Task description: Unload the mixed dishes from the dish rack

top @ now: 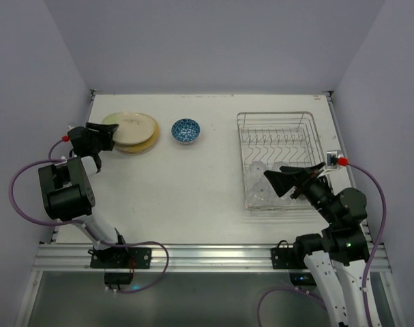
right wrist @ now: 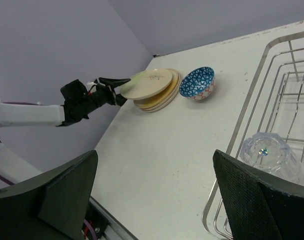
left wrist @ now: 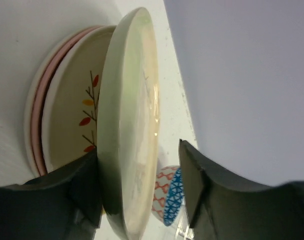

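A pale green-cream plate rests tilted on a stack of cream plates at the table's far left. My left gripper straddles its rim and is open: one finger touches the underside, and the other stands apart from the top face. A blue-patterned bowl sits to the right of the stack. The wire dish rack is on the right, with clear glasses at its near left end. My right gripper hovers open over that near corner, holding nothing.
The plate stack lies close to the left table edge and the left wall. The bowl stands between the stack and the rack's rim. A glass sits just inside that rim. Walls close in the back and both sides.
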{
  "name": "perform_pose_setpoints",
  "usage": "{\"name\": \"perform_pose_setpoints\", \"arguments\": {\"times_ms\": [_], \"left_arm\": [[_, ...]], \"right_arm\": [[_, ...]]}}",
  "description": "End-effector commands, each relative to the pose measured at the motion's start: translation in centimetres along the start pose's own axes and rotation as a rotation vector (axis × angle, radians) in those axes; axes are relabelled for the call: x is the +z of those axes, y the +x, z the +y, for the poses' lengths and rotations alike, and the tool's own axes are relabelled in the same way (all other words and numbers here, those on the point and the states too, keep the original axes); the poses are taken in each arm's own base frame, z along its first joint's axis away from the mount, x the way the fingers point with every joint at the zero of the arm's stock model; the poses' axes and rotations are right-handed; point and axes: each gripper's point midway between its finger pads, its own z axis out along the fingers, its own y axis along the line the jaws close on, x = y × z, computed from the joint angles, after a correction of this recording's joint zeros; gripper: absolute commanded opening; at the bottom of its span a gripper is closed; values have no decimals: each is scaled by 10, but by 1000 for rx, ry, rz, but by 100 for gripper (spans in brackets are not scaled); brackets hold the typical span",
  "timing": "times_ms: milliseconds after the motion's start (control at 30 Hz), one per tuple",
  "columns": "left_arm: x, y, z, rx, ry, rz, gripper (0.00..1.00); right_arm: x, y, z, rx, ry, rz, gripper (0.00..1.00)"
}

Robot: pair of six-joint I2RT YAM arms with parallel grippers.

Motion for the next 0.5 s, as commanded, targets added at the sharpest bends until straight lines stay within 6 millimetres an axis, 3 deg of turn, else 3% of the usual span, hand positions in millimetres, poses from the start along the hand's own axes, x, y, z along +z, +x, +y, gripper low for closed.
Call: {"name": "perform_pose_setpoints", "arguments": {"times_ms": [0, 67, 100, 200, 367, 433, 467], "left_arm": [[4, -5, -36, 115, 79, -20, 60], [8, -1, -23, 170, -33, -17, 81], [11, 9, -26, 201, -61, -4, 84], [14, 12, -29, 266, -147, -32, 89], [15, 12, -16, 301, -283, -46, 100], [14, 14, -2, 313, -369, -42, 100], [14, 13, -5, 326, -377, -46, 100]], "right_arm": [[-5, -13, 4, -40, 17, -37, 99], [-6, -12, 4, -38, 23, -32, 99], [-6, -13, 5, -40, 23, -32, 99], [-8, -14, 5, -48, 33, -29, 99], [-14, -13, 8, -58, 31, -27, 99], [-15, -13, 9, -59, 30, -30, 99], [-17, -15, 10, -62, 31, -40, 99]]}}
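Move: The plate stack's middle lies about 8 cm right of the left hand, roughly 1 cm ahead and 6 cm below. The green-and-cream plate already lies mostly on it, its rim between the fingers and its middle some 7 cm right, 2 cm ahead, 3 cm down. The blue bowl stands about 28 cm right, 1 cm ahead. From the right hand the stack is roughly 50 cm left, 25 cm ahead, 25 cm below. Left hand opens fully, releasing the green-and-cream plate while shifting about 3 cm right over the stack, tipping down. ##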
